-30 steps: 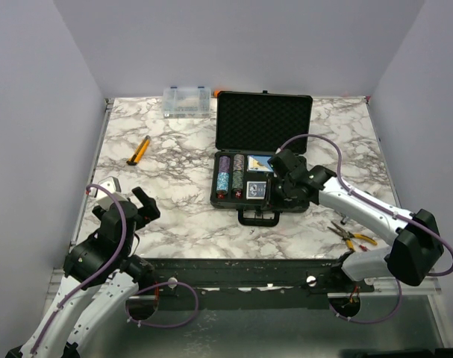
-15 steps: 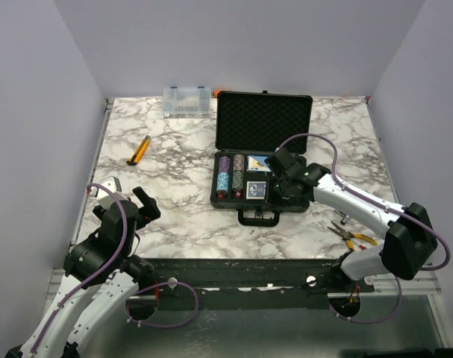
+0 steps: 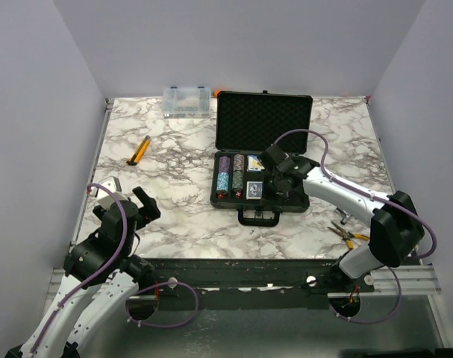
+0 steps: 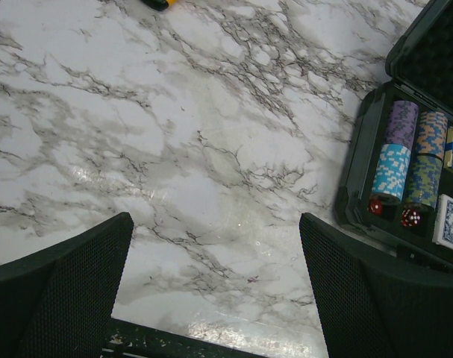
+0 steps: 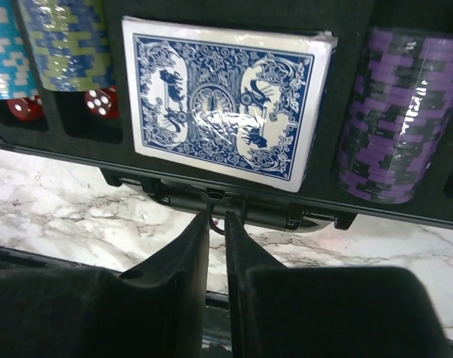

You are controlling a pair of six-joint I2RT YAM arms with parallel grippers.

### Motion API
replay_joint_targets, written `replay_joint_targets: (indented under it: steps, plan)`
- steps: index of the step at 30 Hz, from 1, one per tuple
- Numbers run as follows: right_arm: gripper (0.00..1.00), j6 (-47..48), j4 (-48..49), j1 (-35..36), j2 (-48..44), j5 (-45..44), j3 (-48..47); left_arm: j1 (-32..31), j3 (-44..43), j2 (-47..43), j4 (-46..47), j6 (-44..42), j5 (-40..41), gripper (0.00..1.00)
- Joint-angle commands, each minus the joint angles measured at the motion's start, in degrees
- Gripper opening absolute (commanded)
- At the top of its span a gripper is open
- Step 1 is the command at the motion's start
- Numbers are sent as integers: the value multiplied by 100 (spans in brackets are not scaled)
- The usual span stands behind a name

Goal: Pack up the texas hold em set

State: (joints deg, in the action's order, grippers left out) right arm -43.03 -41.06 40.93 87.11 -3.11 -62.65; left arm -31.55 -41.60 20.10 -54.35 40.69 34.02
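The black case point(image 3: 225, 195) of the texas hold em set lies open mid-table, its foam lid point(image 3: 263, 123) upright and its handle point(image 3: 259, 217) facing me. Chip stacks point(image 4: 394, 170), red dice point(image 4: 411, 217) and a blue-white deck point(image 5: 226, 104) sit in the tray. Purple chips point(image 5: 394, 119) fill the slot to the deck's right. My right gripper point(image 5: 217, 218) hovers over the tray's near rim point(image 5: 233, 203), its jaws nearly together with only a thin slit and nothing in it. My left gripper point(image 4: 215, 276) stands wide open over bare marble to the left of the case.
A clear organizer box point(image 3: 186, 101) stands at the back beside the lid. An orange-handled tool point(image 3: 139, 151) lies on the left. Pliers point(image 3: 351, 236) lie near the front right edge.
My right gripper has come down a little over the case and its jaws have narrowed to a slit. The left arm has not moved.
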Motion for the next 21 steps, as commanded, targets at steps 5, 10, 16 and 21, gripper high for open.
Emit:
replay_joint_targets:
  steps: [5, 10, 16, 21]
  plan:
    - [27, 199, -402, 21, -280, -792, -380, 30, -12, 2, -94, 62, 17, 92]
    - [59, 431, -405, -172, -251, -1023, -516, 34, -14, 79, -87, 62, 8, 92]
    - [62, 714, -58, -534, -128, -723, -579, 37, -18, 89, -99, 62, 16, 92]
    - [60, 792, 147, -775, 33, -506, -575, 35, -19, 83, -94, 79, 25, 92]
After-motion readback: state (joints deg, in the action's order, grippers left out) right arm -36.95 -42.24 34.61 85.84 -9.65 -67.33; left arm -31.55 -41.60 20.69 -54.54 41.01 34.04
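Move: My nearly shut right fingers are low by the blue card deck, whose middle lies about 4 cm ahead, 2 cm left and 3 cm below. The purple chips lie some 4 cm ahead and 7 cm right; the orange chips are 7 cm farther out behind them. The yellow-blue deck is about 13 cm ahead and 2 cm left. From my idle left hand, the purple chips are roughly 46 cm right, 8 cm ahead and 12 cm below. I lift my right hand away from the blue deck, rising about 3 cm while easing forward, then level off and sweep forward and right over the case towards the chip column on its right, some 5 cm forward in all. On the way I open my fingers to a bit over half and tip them outward by roughly 10 degrees. ##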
